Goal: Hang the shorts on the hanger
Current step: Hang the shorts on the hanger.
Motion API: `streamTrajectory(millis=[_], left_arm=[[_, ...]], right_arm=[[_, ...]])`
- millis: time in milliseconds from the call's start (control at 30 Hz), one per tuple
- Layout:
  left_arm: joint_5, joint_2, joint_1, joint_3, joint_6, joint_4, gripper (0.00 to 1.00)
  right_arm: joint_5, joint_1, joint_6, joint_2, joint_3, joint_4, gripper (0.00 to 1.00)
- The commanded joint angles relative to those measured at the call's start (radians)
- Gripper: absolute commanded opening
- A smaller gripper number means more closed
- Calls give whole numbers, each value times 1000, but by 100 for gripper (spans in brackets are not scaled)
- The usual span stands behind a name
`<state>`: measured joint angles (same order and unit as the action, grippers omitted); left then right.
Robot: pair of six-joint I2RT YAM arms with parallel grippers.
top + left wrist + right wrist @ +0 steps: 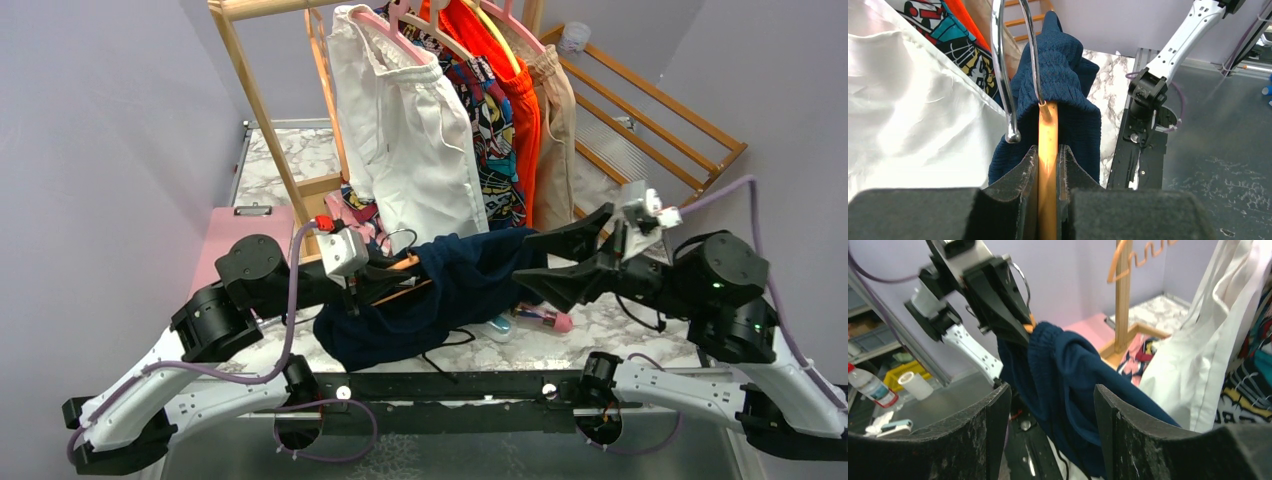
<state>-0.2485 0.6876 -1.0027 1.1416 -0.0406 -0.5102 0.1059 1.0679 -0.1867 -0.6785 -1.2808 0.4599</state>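
The navy shorts (440,290) hang draped over the orange-tan wooden hanger (400,265) above the table. My left gripper (372,272) is shut on the hanger's wood just below its metal hook (1003,75). In the left wrist view the wood (1048,150) runs between the jaws and the shorts (1063,90) bunch over it. My right gripper (535,262) is open, its fingers either side of the shorts' right end without pinching them. The right wrist view shows the shorts (1068,370) hanging ahead of the open fingers (998,430).
A wooden rack (262,90) behind holds white shorts (405,130), a printed garment (490,120) and orange shorts (520,90) on hangers of different colours. A pink clipboard (225,235) lies at the left. Small items (545,318) lie on the marble table under the right gripper.
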Motion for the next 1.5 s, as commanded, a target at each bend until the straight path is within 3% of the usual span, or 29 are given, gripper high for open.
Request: streamTrajectory(millis=[0,267,667,933,1200,1467], left_arm=[[27,18,3,19,16,69,0],[20,33,3,29,18,72,0],[17,32,3,16,16,79,0],[-7,46,3,19,16,87,0],[-19,40,3,12,10,85,0],[-89,44,2,8,3,55,0]], right_arm=[[-3,6,-27,-32,73,4,63],[0,5,-50,-81,142,-140,66],[-77,5,-22,-127,148,-142,65],[-119,5,-24,-163,148,-145,44],[-199,6,-27,-153,127,-127,1],[-322,5,-16,-117,38,-5,1]])
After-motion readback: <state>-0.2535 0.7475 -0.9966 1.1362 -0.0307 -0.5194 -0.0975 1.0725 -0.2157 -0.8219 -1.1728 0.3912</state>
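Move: The shorts' waistband, drawn over the hanger's free side, is what the empty right hand goes for: about 5 cm ahead of it, 6 cm to its left and 7 cm lower. The hanger's hook stands roughly 14 cm left and 3 cm ahead of that hand, some 4 cm lower; the white trousers' lower end is about 10 cm ahead, 8 cm left and 12 cm below. From the left hand, already gripping the hanger, that waistband lies about 9 cm right, 4 cm ahead, nearly level. Down and to the left by some 7 and 5 cm, the open right hand drops to the shorts' waistband, then eases forward to about 5 cm in all while its fingers shut and pinch the cloth. Keeping the pinch, it draws back right about 2 cm and up 1 cm, having turned roughly 10 degrees clockwise. The left hand keeps its grip on the hanger and sinks about 2 cm early on. ##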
